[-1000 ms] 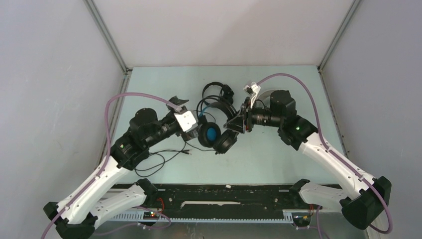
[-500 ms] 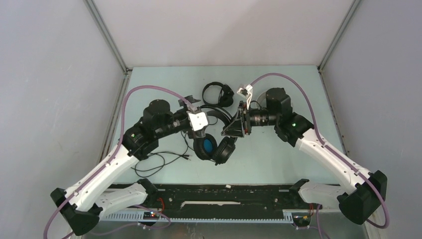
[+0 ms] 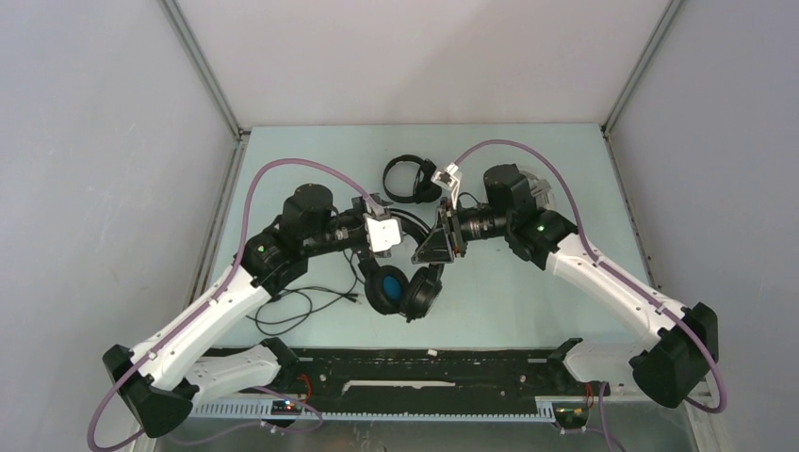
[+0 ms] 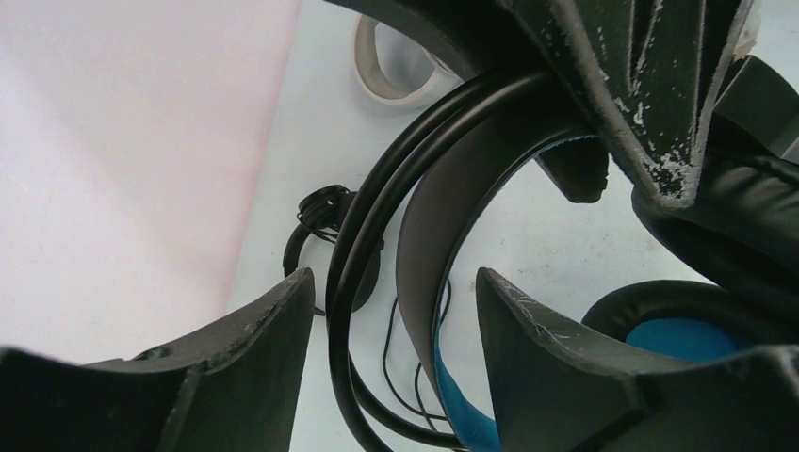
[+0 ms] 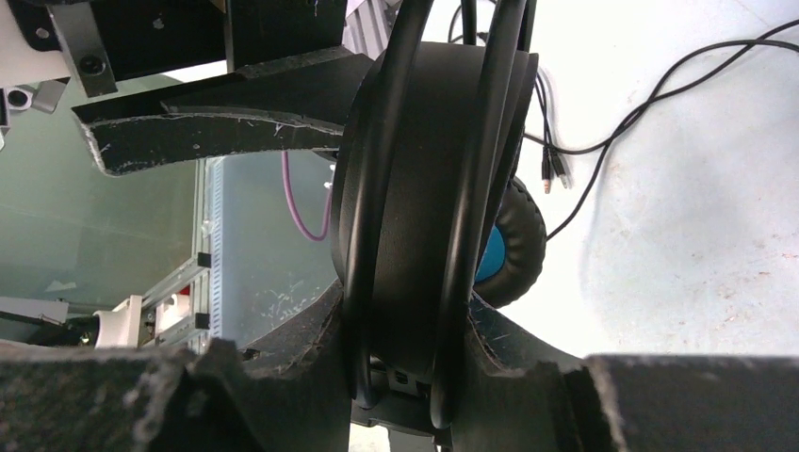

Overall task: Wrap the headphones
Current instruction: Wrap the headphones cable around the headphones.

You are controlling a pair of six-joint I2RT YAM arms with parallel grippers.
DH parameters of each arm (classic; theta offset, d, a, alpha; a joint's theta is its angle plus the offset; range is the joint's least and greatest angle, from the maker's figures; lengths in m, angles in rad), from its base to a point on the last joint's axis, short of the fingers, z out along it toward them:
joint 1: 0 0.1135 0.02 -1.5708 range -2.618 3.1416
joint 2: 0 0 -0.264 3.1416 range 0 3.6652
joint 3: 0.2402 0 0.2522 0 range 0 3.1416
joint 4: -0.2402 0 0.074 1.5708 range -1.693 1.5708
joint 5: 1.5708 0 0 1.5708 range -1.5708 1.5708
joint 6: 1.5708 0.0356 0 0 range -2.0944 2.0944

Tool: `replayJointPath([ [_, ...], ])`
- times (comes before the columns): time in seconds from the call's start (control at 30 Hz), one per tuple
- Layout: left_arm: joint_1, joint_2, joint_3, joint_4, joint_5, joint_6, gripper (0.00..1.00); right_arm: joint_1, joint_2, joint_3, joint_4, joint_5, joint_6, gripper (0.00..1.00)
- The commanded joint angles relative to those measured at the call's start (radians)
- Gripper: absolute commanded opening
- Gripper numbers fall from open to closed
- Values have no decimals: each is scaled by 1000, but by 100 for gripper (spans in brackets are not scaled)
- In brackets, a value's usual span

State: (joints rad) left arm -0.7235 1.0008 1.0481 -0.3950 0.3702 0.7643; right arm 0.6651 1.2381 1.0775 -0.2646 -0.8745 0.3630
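Note:
The bulky black headphones (image 3: 407, 287) with blue-lined ear cups hang between both grippers above the table. My right gripper (image 3: 426, 252) is shut on their headband (image 5: 424, 188), with a finger pressed on each side. My left gripper (image 3: 396, 247) straddles the same headband (image 4: 424, 217) and its black wire loops. Its jaws are open, with gaps on both sides. The cable (image 3: 301, 306) trails over the table to the left. The slim black headphones (image 3: 407, 179) lie further back. One white ear cup (image 4: 386, 80) of the pale headphones shows in the left wrist view.
Loose black cable loops lie on the table near the left arm's elbow, and the plug ends (image 5: 556, 174) show in the right wrist view. The enclosure walls (image 3: 217, 113) rise close on the left, back and right.
Both arms have drawn in toward the middle with the bulky headphones hanging lower between them. My left gripper has come around the headband and its jaws have narrowed.

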Motion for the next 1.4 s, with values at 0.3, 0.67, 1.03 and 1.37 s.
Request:
replayJointPath([
  [0.3,-7,20,69,-33,-3,40,56,22,8,97,44,-62,13,0],
  [0.67,-7,-59,11,43,-147,-37,0,22,-44,98,52,86,-9,44],
  [1.03,-2,-45,98,-15,-657,-390,0,20,-257,14,194,458,-56,100],
  [1.37,167,-52,256,-141,-683,-798,0,10,-421,-257,617,620,7,100],
])
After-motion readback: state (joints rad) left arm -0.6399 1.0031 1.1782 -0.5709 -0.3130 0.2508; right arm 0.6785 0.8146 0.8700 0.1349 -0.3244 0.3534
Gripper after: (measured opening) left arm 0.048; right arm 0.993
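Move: The headphones' headband already passes between the left hand's open fingers, its left part about 1 cm to the right of that hand point. The ear cups hang some 9 cm back and 9 cm below the left hand, and the right gripper is roughly 5 cm back and 6 cm to its right. On the table about 24 cm below, the small headphones lie some 20 cm ahead and 4 cm right. The right hand still grips the headband at its own fingertips, with the cups about 4 cm back, 5 cm left and 7 cm below it. The left hand stays almost in place while its fingers close and pinch the headband's thin outer tubes, and only then does the right hand open wide, let go of its side and back off up and to the right by roughly 11 and 6 cm, drifting forward as its fingers tilt upward. As the right hand frees itself, the left carries the headphones about 12 cm left and half as far forward, keeping its pinch and turning counter-clockwise some 50 degrees. ##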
